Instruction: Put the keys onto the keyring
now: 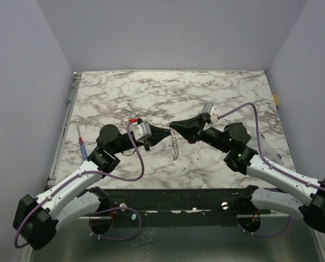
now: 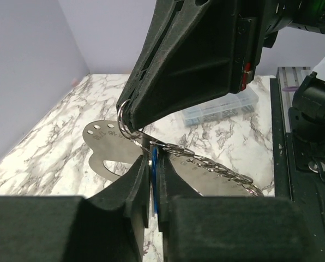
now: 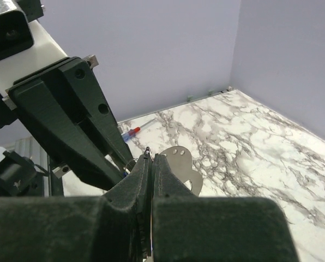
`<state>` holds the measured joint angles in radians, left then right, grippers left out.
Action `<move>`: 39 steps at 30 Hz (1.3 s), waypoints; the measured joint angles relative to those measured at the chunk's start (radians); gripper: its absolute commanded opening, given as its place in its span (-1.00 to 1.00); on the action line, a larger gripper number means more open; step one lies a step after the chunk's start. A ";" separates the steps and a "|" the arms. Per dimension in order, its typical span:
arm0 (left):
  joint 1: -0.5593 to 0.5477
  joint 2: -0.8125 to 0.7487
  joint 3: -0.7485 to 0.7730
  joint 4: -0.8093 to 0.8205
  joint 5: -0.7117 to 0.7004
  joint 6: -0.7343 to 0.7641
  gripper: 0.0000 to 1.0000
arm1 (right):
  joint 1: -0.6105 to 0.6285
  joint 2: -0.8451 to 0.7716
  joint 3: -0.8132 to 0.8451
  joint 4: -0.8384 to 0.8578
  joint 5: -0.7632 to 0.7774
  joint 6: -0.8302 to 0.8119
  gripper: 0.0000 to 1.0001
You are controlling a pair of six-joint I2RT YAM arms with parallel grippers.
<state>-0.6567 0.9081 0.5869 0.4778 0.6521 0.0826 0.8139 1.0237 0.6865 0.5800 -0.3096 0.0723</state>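
Both grippers meet tip to tip above the middle of the table. My left gripper (image 1: 164,132) (image 2: 152,159) is shut on the bright blue head of a key (image 2: 153,172), held edge-on; its blade is hidden. My right gripper (image 1: 173,127) (image 3: 152,158) is shut on the keyring (image 2: 120,116) (image 3: 149,152), a thin wire loop poking out at its tips. A silvery chain (image 1: 175,147) (image 2: 222,166) hangs from the ring. A flat metal tag with holes (image 2: 103,141) (image 3: 182,162) hangs with it. The key sits just below the ring; whether they touch I cannot tell.
A blue-and-red-handled screwdriver (image 1: 83,146) (image 3: 131,131) lies near the table's left edge. A clear plastic box of small parts (image 2: 223,106) (image 1: 269,146) sits at the right side. The walls enclose the marble table (image 1: 151,93) at the back and sides.
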 measured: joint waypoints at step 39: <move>-0.011 -0.018 0.006 -0.219 -0.057 0.145 0.23 | -0.006 -0.050 0.034 -0.193 -0.046 -0.048 -0.99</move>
<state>-0.6682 0.8906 0.5930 0.2592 0.5949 0.2276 0.8078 0.9733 0.7208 0.3870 -0.3557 0.0246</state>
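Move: The blue clip sits between the left fingertips; the keyring, gripped by the right fingers, is roughly 2 cm ahead, 2 cm to the right and 3 cm above the left hand. From the right hand, that clip is some 2 cm back, 1 cm left and 3 cm below. The metal plate hangs level fore-and-aft with the left hand, about 3 cm to its right and 1 cm below; the chain's middle is roughly 5 cm back, 3 cm right and 2 cm below. The blue clip is let go by the left fingers, which open wide as that hand withdraws leftward, up and a little forward, about 4.5 cm in all, then turns back rightward and sinks some 6 cm beneath the keyring. The right hand keeps the keyring pinched, carrying it forward and slightly right, then back and a little down. ##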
